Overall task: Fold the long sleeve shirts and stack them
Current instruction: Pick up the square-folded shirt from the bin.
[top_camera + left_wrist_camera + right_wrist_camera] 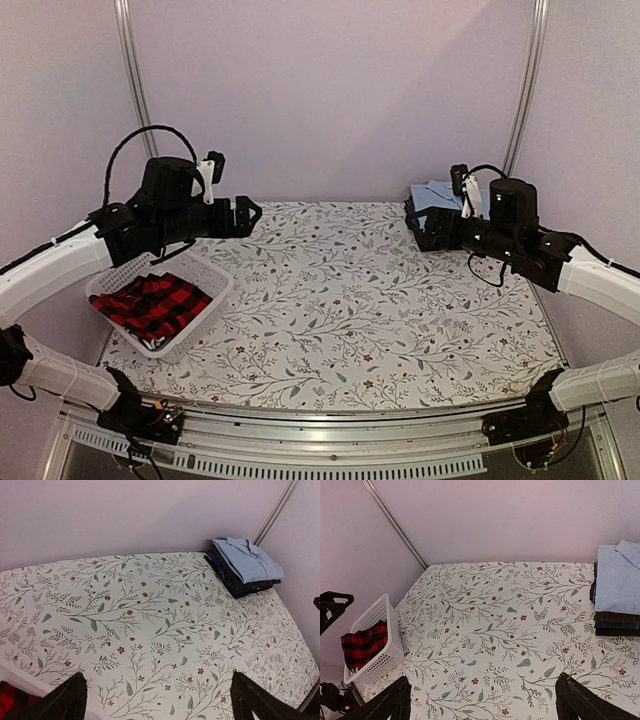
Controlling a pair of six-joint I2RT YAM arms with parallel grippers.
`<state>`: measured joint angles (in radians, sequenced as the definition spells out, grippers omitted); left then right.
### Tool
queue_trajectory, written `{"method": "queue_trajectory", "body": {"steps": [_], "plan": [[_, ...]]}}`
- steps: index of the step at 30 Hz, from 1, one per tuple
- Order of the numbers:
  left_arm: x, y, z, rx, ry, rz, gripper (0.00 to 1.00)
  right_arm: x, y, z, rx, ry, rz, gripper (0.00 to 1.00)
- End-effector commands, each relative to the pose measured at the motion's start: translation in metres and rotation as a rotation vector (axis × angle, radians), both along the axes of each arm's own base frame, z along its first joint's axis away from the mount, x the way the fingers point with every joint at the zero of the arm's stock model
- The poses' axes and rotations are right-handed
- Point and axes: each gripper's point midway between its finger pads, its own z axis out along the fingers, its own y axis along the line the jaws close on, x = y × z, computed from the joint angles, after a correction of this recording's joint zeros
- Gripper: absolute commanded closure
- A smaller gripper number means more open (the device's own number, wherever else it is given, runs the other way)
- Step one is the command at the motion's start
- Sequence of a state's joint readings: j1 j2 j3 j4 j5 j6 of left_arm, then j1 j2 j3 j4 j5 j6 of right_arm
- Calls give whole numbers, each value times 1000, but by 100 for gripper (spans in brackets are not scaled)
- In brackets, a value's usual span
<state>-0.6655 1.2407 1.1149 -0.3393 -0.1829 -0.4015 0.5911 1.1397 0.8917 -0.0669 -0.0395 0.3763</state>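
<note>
A red-and-black check shirt (155, 305) lies loosely folded in the white mesh basket (213, 278) at the table's left edge; the right wrist view shows it too (364, 645). At the back right corner sits a stack of folded long sleeve shirts, a light blue one (247, 560) on top of dark ones (245, 586). My left gripper (245, 215) hovers open above and behind the basket, nothing between its fingers (158, 680). My right gripper (415, 225) hangs open just in front of the stack, also holding nothing (482, 680).
A floral cloth (350, 290) covers the whole table. Pale walls close in the back and both sides, with metal posts (525, 80) in the back corners. A metal rail (330, 415) runs along the near edge between the arm bases.
</note>
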Motion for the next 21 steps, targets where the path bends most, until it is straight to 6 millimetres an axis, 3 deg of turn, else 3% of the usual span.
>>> {"method": "queue_trajectory", "body": {"steps": [1, 7, 11, 17, 21], "plan": [[-3, 37, -9, 29, 36, 117, 0, -3, 2, 21, -10, -52, 22, 1], [-8, 81, -8, 32, 47, 255, 0, -6, 3, 24, -43, -65, 48, 1], [-12, 135, -19, 44, 114, 464, 0, -7, 6, 23, -63, -69, 71, 1], [-27, 232, -69, 53, 334, 771, 0, -6, 7, 19, -79, -67, 83, 1], [-36, 271, -107, 11, 447, 856, 0, -6, 8, 20, -83, -72, 86, 1]]}}
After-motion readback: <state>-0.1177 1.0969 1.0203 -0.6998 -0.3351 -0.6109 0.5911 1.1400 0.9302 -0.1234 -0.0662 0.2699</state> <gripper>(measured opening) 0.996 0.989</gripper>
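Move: The square-folded shirt lies in the white bin some 25 cm to the left of the left hand, about 4 cm back and roughly 25 cm below. The bin around it is centred about 24 cm left and 3 cm back, 24 cm down. From the right hand the shirt is far off, about 66 cm left, 4 cm back and 24 cm below. The left hand swings about 25 cm left over the bin, dipping late and turning counter-clockwise some 45 degrees, fingers open. ##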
